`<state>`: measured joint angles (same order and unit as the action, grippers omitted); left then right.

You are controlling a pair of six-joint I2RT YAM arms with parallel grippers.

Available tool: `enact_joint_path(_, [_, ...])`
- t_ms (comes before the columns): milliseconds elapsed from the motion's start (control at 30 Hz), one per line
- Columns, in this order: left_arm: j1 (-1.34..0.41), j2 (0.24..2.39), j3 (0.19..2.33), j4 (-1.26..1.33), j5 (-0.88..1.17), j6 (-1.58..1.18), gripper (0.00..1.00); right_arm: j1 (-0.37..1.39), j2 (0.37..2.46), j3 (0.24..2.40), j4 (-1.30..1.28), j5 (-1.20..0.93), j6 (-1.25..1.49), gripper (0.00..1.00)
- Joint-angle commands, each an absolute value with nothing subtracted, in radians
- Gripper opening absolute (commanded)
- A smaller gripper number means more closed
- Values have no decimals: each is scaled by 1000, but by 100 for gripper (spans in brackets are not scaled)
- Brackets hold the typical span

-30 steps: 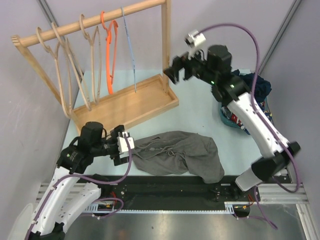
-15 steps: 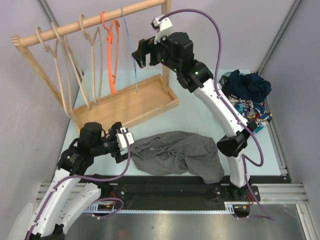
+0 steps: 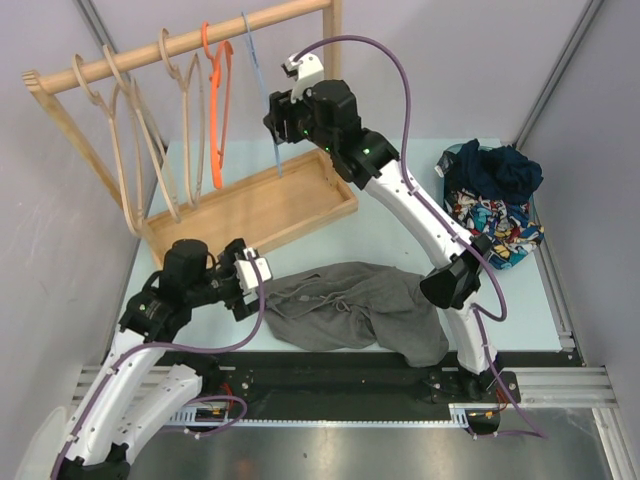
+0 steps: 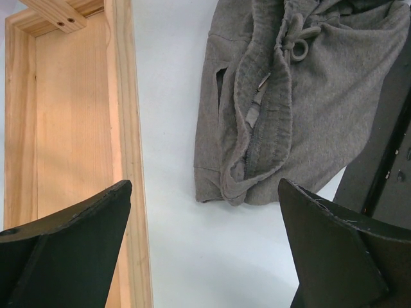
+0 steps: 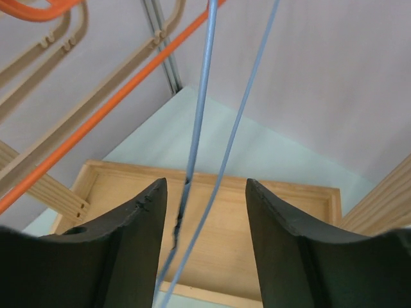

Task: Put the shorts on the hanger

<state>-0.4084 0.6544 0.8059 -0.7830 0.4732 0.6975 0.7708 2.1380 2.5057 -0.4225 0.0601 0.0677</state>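
The dark grey shorts [image 3: 350, 305] lie crumpled on the table near the front edge; the left wrist view shows their drawstring waistband [image 4: 282, 96]. The thin light-blue hanger [image 3: 262, 95] hangs on the wooden rail, right of the orange one. My right gripper [image 3: 280, 118] is open, raised at the hanger, whose two blue wires [image 5: 205, 128] run between its jaws without being clamped. My left gripper [image 3: 245, 285] is open and empty just left of the shorts [image 4: 282, 96], above bare table [image 4: 205, 244].
The wooden rack [image 3: 250, 205] with its tray base stands at the back left, holding several wooden hangers [image 3: 150, 130] and an orange hanger [image 3: 218, 110]. A basket [image 3: 495, 205] with navy and cartoon-print cloth sits at the right. The rack's edge [image 4: 125, 128] lies beside my left gripper.
My right arm has swung left from beside the rack post to the blue hanger, and its open jaws now straddle the wires. The left arm has barely moved.
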Motion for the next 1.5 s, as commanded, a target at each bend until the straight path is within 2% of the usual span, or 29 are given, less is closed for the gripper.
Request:
enact_joint_path(0, [-413, 652, 801, -758, 471, 689, 100, 758, 2138, 2511, -388, 101, 49, 47])
enact_joint_path(67, [-413, 655, 799, -756, 469, 692, 100, 755, 2138, 2513, -373, 100, 40, 39])
enact_joint_path(100, [-413, 655, 799, -753, 471, 692, 100, 753, 2138, 2513, -364, 101, 28, 31])
enact_joint_path(233, [-413, 664, 796, -747, 469, 695, 100, 749, 2126, 2514, -331, 112, 9, 15])
enact_joint_path(267, [-413, 664, 798, -746, 469, 695, 100, 750, 2123, 2514, -325, 115, 6, 7])
enact_joint_path(333, [-413, 669, 796, -741, 468, 698, 100, 746, 2115, 2513, -308, 129, 3, 0])
enact_joint_path(567, [-413, 687, 802, -729, 466, 701, 100, 735, 2040, 2475, -223, 167, -43, 0])
enact_joint_path(767, [-413, 707, 807, -707, 469, 699, 100, 709, 1951, 2401, -190, 94, -64, 0])
enact_joint_path(967, [-413, 742, 815, -686, 488, 709, 100, 677, 1715, 2076, -133, -32, -100, 0])
enact_joint_path(1133, [-413, 775, 822, -667, 528, 721, 100, 632, 1608, 1976, -351, -115, -115, 0])
enact_joint_path(1333, [-413, 808, 815, -624, 635, 722, 100, 522, 1343, 1626, -575, -199, -239, 0])
enact_joint_path(1433, [-413, 767, 764, -556, 739, 729, 100, 433, 1218, 1494, -732, -296, -340, 0])
enact_joint_path(1467, [-413, 750, 737, -526, 755, 716, 100, 401, 1192, 1467, -782, -407, -444, 0])
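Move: The blue hanger hangs almost edge-on between the right hand's open fingers. Its near corner is right at the pads, its middle some 5 cm ahead, 2 cm left and 3 cm higher. The orange hanger is about 8 cm left and 4 cm ahead; the rack's right post stands some 10 cm right, 8 cm ahead, its middle about 8 cm lower. From the left hand the blue hanger is about 30 cm ahead, 3 cm right and 25 cm up. Forward only a couple of centimetres at first, the right hand shuts its fingers on the blue hanger near its near corner, then rises about 6 cm and swings right and back past the post, away from the rack. It finally sinks steeply, rolling its left side down some 20 degrees, and ends about 20 cm right and 10 cm back of its start. The left hand, still open, eases some 3 cm rightward towards the shorts. ##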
